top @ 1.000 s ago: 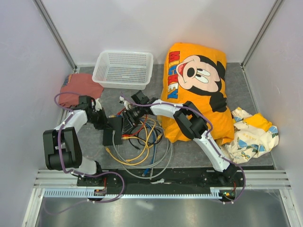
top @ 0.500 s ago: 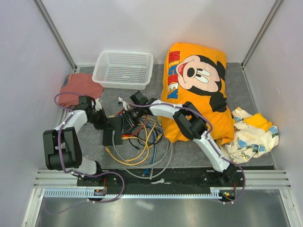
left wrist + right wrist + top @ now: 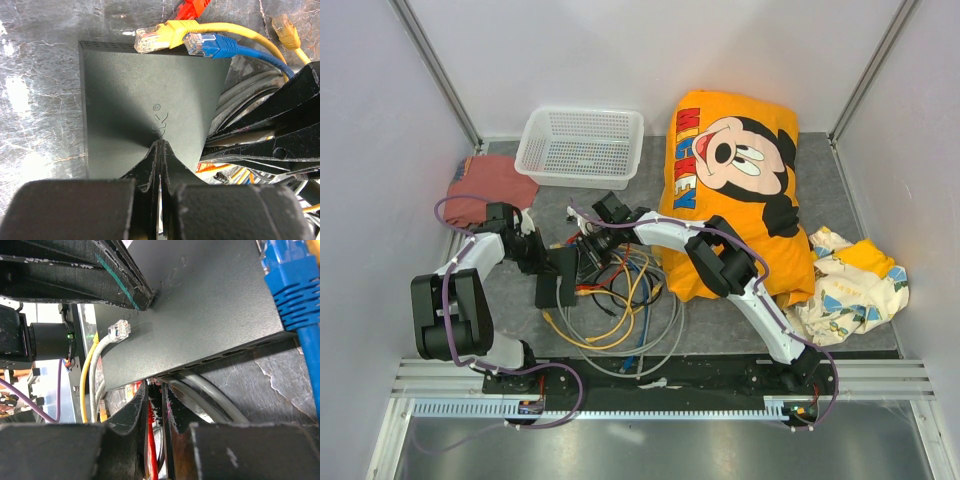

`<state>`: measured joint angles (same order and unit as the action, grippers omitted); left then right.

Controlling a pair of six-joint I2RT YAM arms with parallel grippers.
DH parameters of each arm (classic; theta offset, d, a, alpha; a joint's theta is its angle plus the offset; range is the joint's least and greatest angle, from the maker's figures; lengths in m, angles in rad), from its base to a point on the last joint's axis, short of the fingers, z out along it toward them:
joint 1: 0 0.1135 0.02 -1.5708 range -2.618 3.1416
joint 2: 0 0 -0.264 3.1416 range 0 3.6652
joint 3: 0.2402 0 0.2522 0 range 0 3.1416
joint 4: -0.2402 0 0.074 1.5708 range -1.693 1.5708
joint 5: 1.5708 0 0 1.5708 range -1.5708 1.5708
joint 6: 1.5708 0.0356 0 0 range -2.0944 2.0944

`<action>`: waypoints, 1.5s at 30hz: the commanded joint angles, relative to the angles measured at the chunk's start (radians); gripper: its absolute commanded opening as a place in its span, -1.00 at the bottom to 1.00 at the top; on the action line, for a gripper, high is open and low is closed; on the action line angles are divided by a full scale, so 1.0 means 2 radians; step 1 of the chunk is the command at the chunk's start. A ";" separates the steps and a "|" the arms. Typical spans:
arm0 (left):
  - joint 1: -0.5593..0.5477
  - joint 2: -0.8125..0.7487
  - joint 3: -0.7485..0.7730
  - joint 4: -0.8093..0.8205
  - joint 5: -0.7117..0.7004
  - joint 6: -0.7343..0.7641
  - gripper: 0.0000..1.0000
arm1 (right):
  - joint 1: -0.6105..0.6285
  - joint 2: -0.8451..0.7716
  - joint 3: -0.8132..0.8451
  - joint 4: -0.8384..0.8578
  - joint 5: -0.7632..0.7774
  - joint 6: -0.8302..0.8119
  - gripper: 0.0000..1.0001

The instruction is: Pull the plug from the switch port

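The switch [image 3: 560, 276] is a flat black box lying on the grey mat among cables. My left gripper [image 3: 548, 262] is shut, and its joined fingertips [image 3: 159, 145] press down on the switch's top [image 3: 145, 100]. My right gripper [image 3: 588, 246] reaches under the switch's socket edge [image 3: 200, 305]. Its jaws [image 3: 155, 386] stand close together, with a red cable showing between them. The socket itself is hidden behind the fingers. Loose yellow [image 3: 155, 37] and blue [image 3: 207, 45] plugs rest at the switch's far edge.
A tangle of yellow, blue, grey and red cables [image 3: 620, 310] lies beside the switch. A white mesh basket [image 3: 582, 145] stands behind it, with a red cloth [image 3: 485, 190] to the left. An orange Mickey cushion [image 3: 735, 190] and a patterned cloth [image 3: 850, 285] are on the right.
The right gripper has edged left toward the switch and its jaws have narrowed. The left gripper has stayed put, and the switch has shifted slightly left.
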<state>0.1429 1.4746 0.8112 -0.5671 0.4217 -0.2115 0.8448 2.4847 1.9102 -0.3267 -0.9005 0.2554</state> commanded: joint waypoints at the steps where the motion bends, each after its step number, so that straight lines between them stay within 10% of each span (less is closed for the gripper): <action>1: 0.002 -0.004 -0.004 0.011 0.008 -0.005 -0.97 | 0.008 0.014 0.000 -0.024 0.024 -0.045 -0.96; 33: 0.001 0.000 -0.010 0.020 0.015 -0.009 -0.97 | -0.014 -0.014 0.003 -0.175 0.043 -0.190 -1.00; 45: 0.002 0.006 -0.008 0.023 0.017 -0.009 -0.97 | -0.042 -0.036 0.000 -0.134 0.061 -0.125 -0.99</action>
<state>0.1429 1.4765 0.7990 -0.5423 0.4557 -0.2123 0.7864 2.4069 1.8202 -0.5976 -0.8955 0.0257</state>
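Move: At the right side of the switch, the right hand already grips the black plug in its port. From that hand the switch's middle lies about 5 cm left and level ahead-to-back; the red plug is some 2 cm back along the port row; the blue plug stands about 8 cm ahead and 2 cm left. The left hand, shut with its tips on the switch lid, has the black plug roughly 5 cm to its right, 2 cm back and slightly below, and the switch's middle about 1 cm back, 1 cm right and 1 cm below. Working the pinched black plug out of its port, the right hand first eases right and a little back, about 2 cm, swinging some 8 degrees counter-clockwise, then tugs quickly to the right, dipping about 1 cm, for some 6 cm in all; the fingers keep their grip. The left hand stays with closed tips resting on the switch lid to steady it. ##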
